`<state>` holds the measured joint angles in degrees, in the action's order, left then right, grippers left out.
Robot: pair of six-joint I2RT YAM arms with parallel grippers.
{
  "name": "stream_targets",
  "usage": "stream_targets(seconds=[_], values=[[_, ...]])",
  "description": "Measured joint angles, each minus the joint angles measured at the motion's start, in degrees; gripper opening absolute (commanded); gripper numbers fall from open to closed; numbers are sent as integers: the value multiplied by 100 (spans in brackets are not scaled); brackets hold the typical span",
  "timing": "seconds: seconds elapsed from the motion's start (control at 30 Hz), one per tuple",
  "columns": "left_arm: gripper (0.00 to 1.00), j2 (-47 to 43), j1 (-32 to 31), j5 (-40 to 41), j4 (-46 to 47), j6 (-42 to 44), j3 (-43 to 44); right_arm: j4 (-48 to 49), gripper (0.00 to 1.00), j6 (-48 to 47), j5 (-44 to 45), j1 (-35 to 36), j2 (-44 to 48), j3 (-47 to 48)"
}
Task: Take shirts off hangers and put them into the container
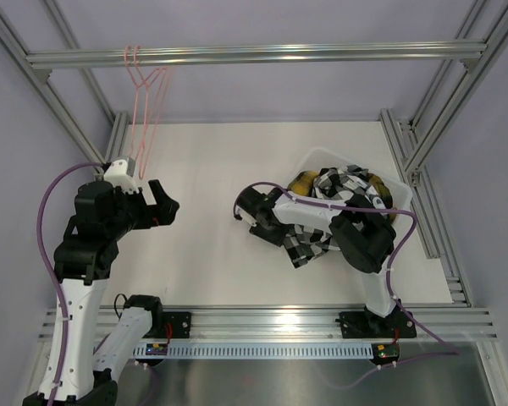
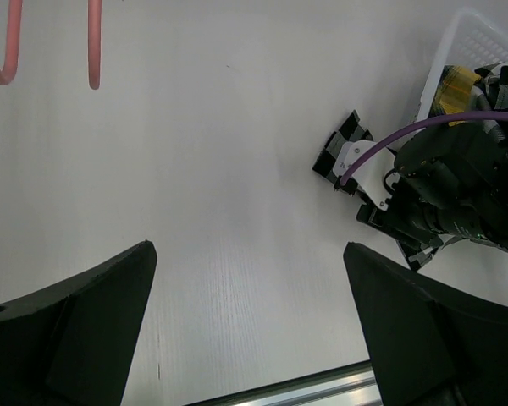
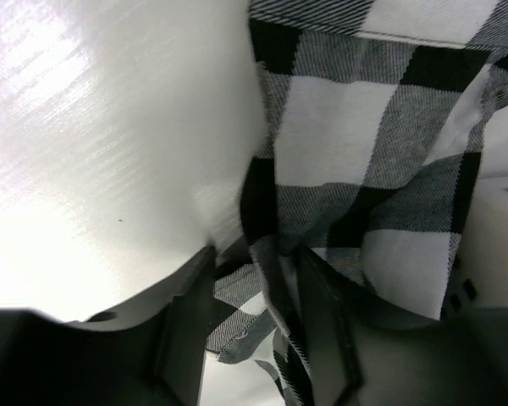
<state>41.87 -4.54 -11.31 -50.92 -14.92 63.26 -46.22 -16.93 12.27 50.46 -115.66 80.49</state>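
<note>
Two bare pink hangers [image 1: 144, 89] hang on the rail at the back left; their lower ends [image 2: 2, 51] show in the left wrist view. The white container [image 1: 404, 193] stands on the right and holds the yellow shirt [image 1: 303, 180] and most of the black-and-white shirt [image 1: 349, 182]. Part of that shirt [image 1: 309, 247] trails over the near rim onto the table. My right gripper [image 3: 258, 254] is low over the table with a fold of the black-and-white shirt [image 3: 347, 144] between its half-closed jaws, not pinched. My left gripper [image 2: 250, 247] hovers wide open and empty at the left.
A grey aluminium rail [image 1: 262, 55] crosses the back, with frame posts down both sides. The right arm's purple cable [image 1: 322, 205] loops over the container. A slotted rail [image 1: 262, 321] runs along the near table edge.
</note>
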Motion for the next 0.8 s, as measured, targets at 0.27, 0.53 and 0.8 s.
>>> stream_targets(seconds=[0.27,0.53,0.8], values=[[99,68,0,-13,-2,0,0,-50,0,199,-46,0,247,-376],[99,142,0,-24,15,-4,0,-634,0,470,-369,-2,1537,-192],[99,256,0,-28,48,-7,0,-750,0,739,313,-599,3132,852]])
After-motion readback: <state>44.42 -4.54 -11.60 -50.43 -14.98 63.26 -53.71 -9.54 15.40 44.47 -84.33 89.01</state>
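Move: The loose end of the black-and-white checked shirt lies right at the right hand's half-closed fingers, about 1 cm below and 1 cm to the right of the hand point. The container's middle is roughly 17 cm to this hand's right and 8 cm ahead, about 3 cm higher; the yellow shirt's near corner shows inside about 7 cm right and 11 cm ahead. From the left hand, that loose end is about 20 cm right, 4 cm ahead and 27 cm below. Low along the table the right hand first draws back about 3 cm and slightly right, its fingers closing fully to pinch the checked cloth; then it lifts fast, some 23 cm, easing forward about 5 cm and right near the top. As it climbs, the downward-pointing fingers swing out forward and left, some 30 degrees, keeping the pinch. ##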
